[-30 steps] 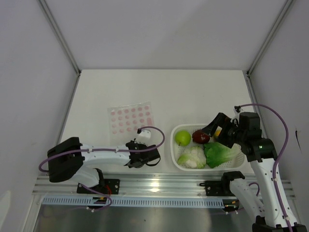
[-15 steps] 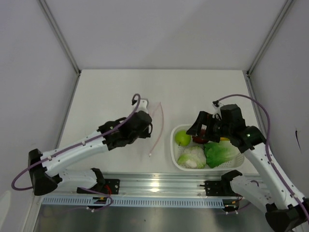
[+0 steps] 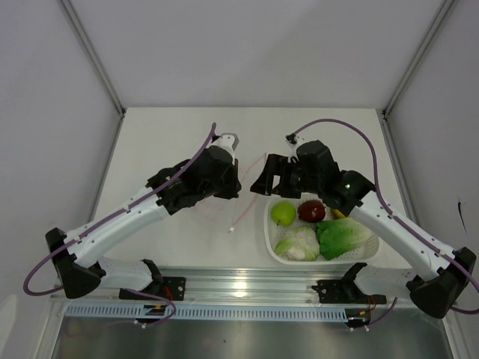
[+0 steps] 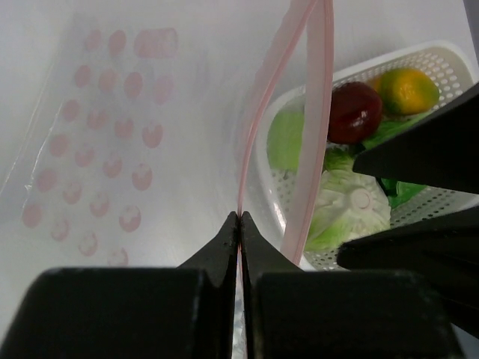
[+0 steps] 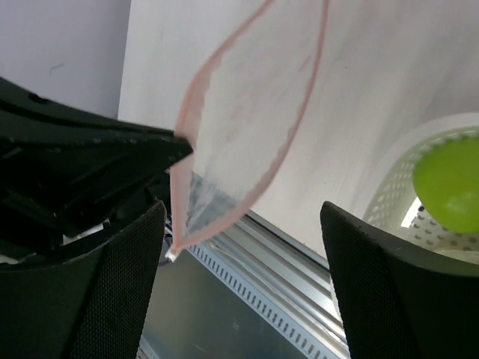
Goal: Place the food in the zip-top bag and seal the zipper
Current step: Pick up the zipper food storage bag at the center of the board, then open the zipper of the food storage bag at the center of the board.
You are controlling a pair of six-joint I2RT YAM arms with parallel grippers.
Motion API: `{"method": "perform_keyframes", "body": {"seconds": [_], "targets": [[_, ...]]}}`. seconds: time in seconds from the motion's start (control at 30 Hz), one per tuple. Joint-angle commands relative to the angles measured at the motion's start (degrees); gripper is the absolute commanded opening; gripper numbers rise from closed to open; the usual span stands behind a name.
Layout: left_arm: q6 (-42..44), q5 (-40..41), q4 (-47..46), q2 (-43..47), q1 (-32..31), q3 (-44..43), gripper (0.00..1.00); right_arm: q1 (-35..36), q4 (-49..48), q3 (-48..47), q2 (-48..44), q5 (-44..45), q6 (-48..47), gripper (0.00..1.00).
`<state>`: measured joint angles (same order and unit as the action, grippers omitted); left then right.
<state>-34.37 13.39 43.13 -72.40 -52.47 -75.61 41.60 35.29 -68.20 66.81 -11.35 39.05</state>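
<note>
My left gripper (image 4: pixel 240 215) is shut on one pink strip of the zipper (image 4: pixel 251 142) and holds the zip-top bag (image 4: pixel 97 149) up off the table, pink dots to its left. The mouth gapes, the other strip (image 4: pixel 318 112) standing apart. My right gripper (image 5: pixel 243 209) is open at the bag's mouth (image 5: pixel 247 97), its fingers (image 5: pixel 112 284) on either side of the lower rim, touching nothing. The food lies in the white basket (image 3: pixel 269 239): green apple (image 3: pixel 283 213), dark red apple (image 3: pixel 311 211), cauliflower (image 3: pixel 297 243), lettuce (image 3: pixel 343 235), and yellow-orange fruit (image 4: pixel 408 90).
The basket stands at the front right, just right of the hanging bag and under my right forearm. A metal rail (image 3: pixel 247 288) runs along the near table edge. White walls close in the table on three sides.
My left gripper shut on the bag's zipper edge and lifted the bag off the table. My right gripper swung left from over the basket to the bag's mouth.
</note>
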Motion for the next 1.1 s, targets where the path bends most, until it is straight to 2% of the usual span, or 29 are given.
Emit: {"method": "perform_keyframes", "body": {"seconds": [0.0,0.1,0.3,0.33,0.47,0.5,0.57,0.63,0.73,0.8,0.93,1.0,1.07], "targets": [[1.5,-3.0,-0.2,0.3,0.3,-2.4,0.01,2.1,-2.9,-3.2,3.1,6.2,3.6,0.85],[1.4,-3.7,-0.5,0.8,0.3,-1.9,0.01,2.9,-3.2,-3.0,5.3,9.0,6.5,0.72],[1.8,-4.0,-0.7,1.5,0.4,-3.0,0.0,4.8,-3.7,-2.5,7.8,11.4,8.2,0.68],[1.9,-4.1,-0.6,1.6,0.3,-3.0,0.01,5.1,-4.2,-2.4,8.4,11.4,8.3,0.63],[2.3,-4.4,-0.8,1.6,0.4,-2.8,0.01,5.6,-5.1,-3.2,10.1,13.5,7.0,0.3],[2.8,-4.9,-1.0,1.7,0.5,-2.5,0.0,5.7,-4.9,-3.6,10.3,13.7,6.5,0.15],[3.1,-5.5,-2.1,2.4,0.5,-1.0,0.01,5.9,-4.4,-5.0,10.5,14.0,6.3,0.0],[3.3,-5.8,-3.0,3.0,0.5,0.5,0.02,6.2,-3.8,-6.8,10.8,13.9,6.0,0.0],[3.7,-5.1,-3.3,3.7,0.5,1.3,0.12,7.3,-2.1,-8.7,11.4,14.7,6.4,0.0],[4.1,-4.3,-3.7,3.8,0.5,1.6,0.25,8.4,-1.4,-9.9,11.8,15.3,6.7,0.0],[4.7,-3.4,-3.5,3.6,0.5,1.6,0.34,9.2,-1.5,-10.2,11.5,16.0,8.3,0.0],[4.8,-3.2,-3.4,3.1,0.5,1.4,0.42,9.5,-1.5,-10.3,11.3,16.5,8.6,0.0],[4.9,-3.0,-3.3,2.7,0.5,1.6,0.44,9.6,-1.5,-10.5,11.4,16.3,8.8,0.0]]}}
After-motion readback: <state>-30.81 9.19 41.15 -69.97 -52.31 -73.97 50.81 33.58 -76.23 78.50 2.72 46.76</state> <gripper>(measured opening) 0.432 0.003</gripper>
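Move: The left hand already pinches the bag's left zipper lip, holding the bag up some 23 cm above the board. The right lip stands about 4 cm to that hand's right, level with it fore and aft and 2 cm lower; from the open right hand it lies some 4 cm left, 2 cm ahead and 4 cm down. From the right hand, the green apple lies about 6 cm right, the red onion 14 cm right, both level fore and aft, 18 cm below. The right hand reaches left, forward and down onto the raised bag's right zipper lip, its open fingers sinking about 4 cm astride it and closing until they pinch it, then carries on some 2 cm farther left towards the left hand while rising about 3 cm with the lip still pinched. The left hand keeps its hold almost in place, easing back barely 1 cm, and only once the right has shut do its fingers spread to a bit under half open, letting go of the left lip, which still runs between them. ##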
